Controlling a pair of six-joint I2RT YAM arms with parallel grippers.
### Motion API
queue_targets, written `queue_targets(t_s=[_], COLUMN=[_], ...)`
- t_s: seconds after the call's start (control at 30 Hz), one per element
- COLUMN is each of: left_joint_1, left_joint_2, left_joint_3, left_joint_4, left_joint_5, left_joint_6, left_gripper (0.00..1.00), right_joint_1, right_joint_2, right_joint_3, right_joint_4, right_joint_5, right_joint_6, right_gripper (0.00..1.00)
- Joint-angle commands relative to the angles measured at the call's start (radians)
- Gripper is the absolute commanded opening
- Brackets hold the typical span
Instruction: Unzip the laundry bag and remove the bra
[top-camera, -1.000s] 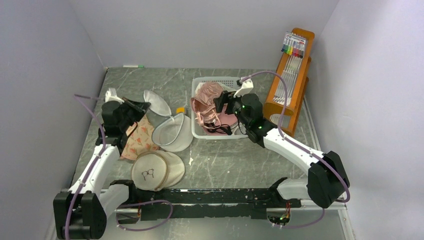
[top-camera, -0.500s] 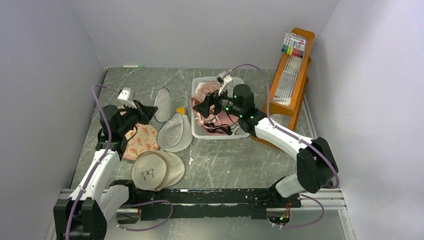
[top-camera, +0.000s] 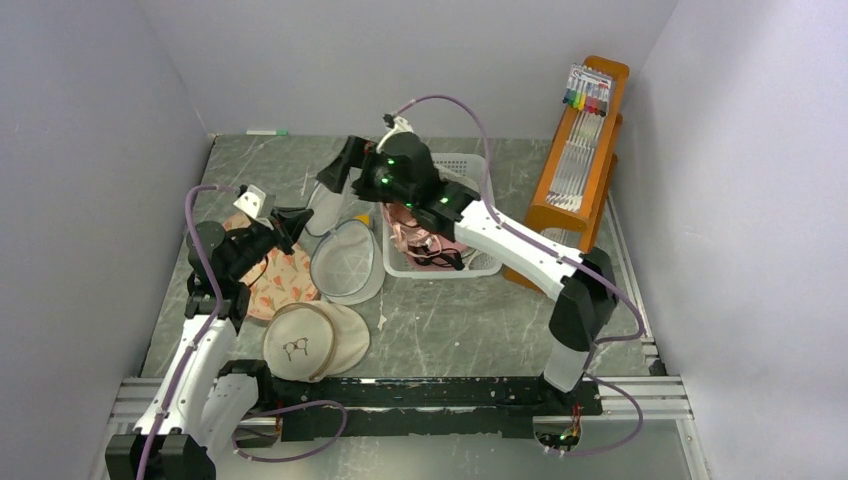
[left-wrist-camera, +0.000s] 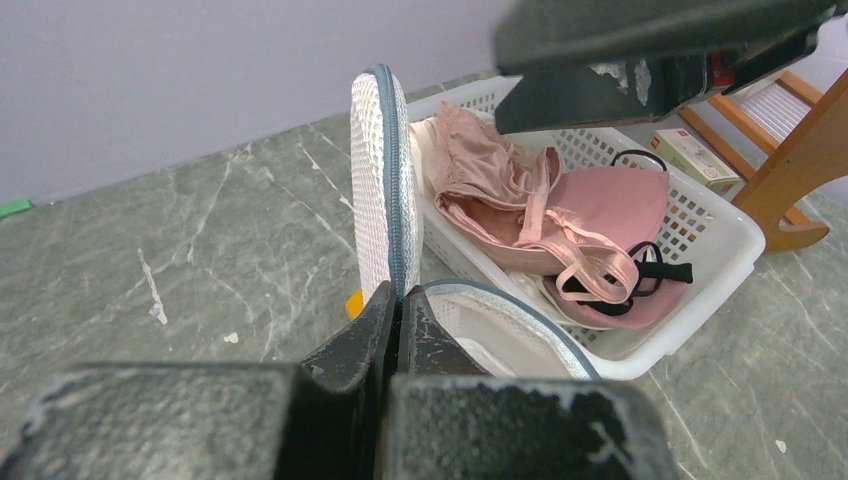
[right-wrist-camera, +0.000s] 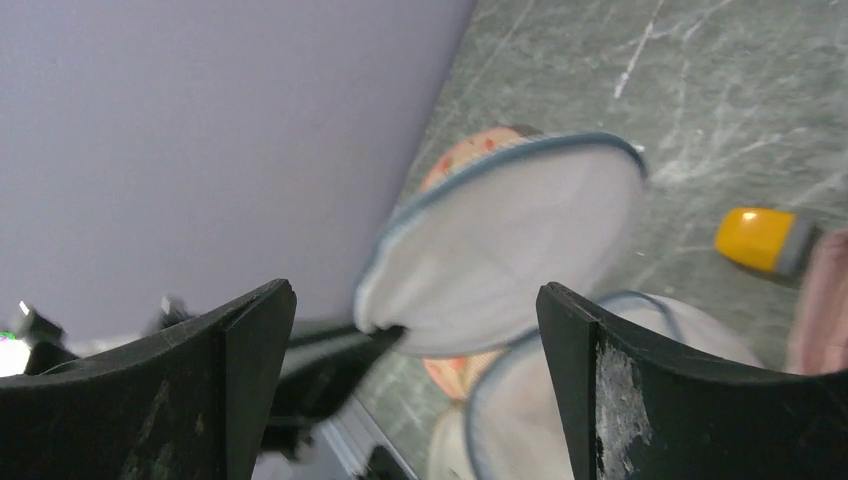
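Observation:
The laundry bag lies unzipped beside the basket, its white mesh lid standing upright on edge. My left gripper is shut on the bag's grey-blue zipper band at the lid's free rim. In the white basket rests the dusty-pink bra, black straps showing, next to another pink satin garment. My right gripper hovers open above the lid, apart from it; in the right wrist view the lid sits beyond the wide jaws, which hold nothing.
A beige round pouch with a glasses print and a flower-patterned pad lie left of the bag. A small yellow object sits by the basket. A wooden rack with markers stands at the right. A green pen lies at the back wall.
My right arm has swung left from over the basket to above the bag's lid, its jaws spreading wider. The left gripper stays shut on the bag and has shifted slightly right.

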Motion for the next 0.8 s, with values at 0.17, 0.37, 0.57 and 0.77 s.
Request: queue_targets(t_s=[0.17, 0.37, 0.57, 0.77], left_joint_1=[0.007, 0.007, 0.007, 0.007], left_joint_2=[-0.032, -0.051, -0.062, -0.107], left_joint_3=[-0.005, -0.008, 0.013, 0.015], left_joint_4=[0.032, 0.02, -0.035, -0.066], left_joint_5=[0.05, 0.038, -0.021, -0.054], left_joint_6=[0.052, 0.056, 0.054, 0.038], left_gripper=[0.07, 0.07, 0.21, 0.76], right_joint_1=[0.123, 0.128, 0.13, 0.13], right_joint_2=[0.179, 0.17, 0.063, 0.0], right_joint_3=[0.29, 0.228, 0.052, -0.091], right_joint_4=[-0.328, -0.27, -0.061, 0.084], right_joint_5=[0.439, 0.45, 0.403, 0.397], right_joint_6=[0.245, 0.272, 0.269, 0.228], right_gripper=[0.88, 0.4, 0.03, 0.0])
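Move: The laundry bag's raised lid, already pinched at its zip edge by the left fingers, has its middle about 2 cm to the left of the open right hand, 1 cm back and 5 cm below. From the left hand it lies some 5 cm ahead and 4 cm to the right, about level. From the right hand, the bag body is about 6 cm back, 3 cm left and 22 cm below, and the laundry basket some 18 cm right, 4 cm ahead and 25 cm down. The right hand swings about 3 cm left and slightly up, then sinks some 6 cm onto the lid, its fingers turning roughly 20 degrees clockwise and tipping down as they shut from wide open to pinch the zip edge, before easing a couple of centimetres back to the right. The left hand keeps its pinch almost in place until the right fingers have closed, then opens about halfway and lets go of the lid with barely a centimetre of drift back. ##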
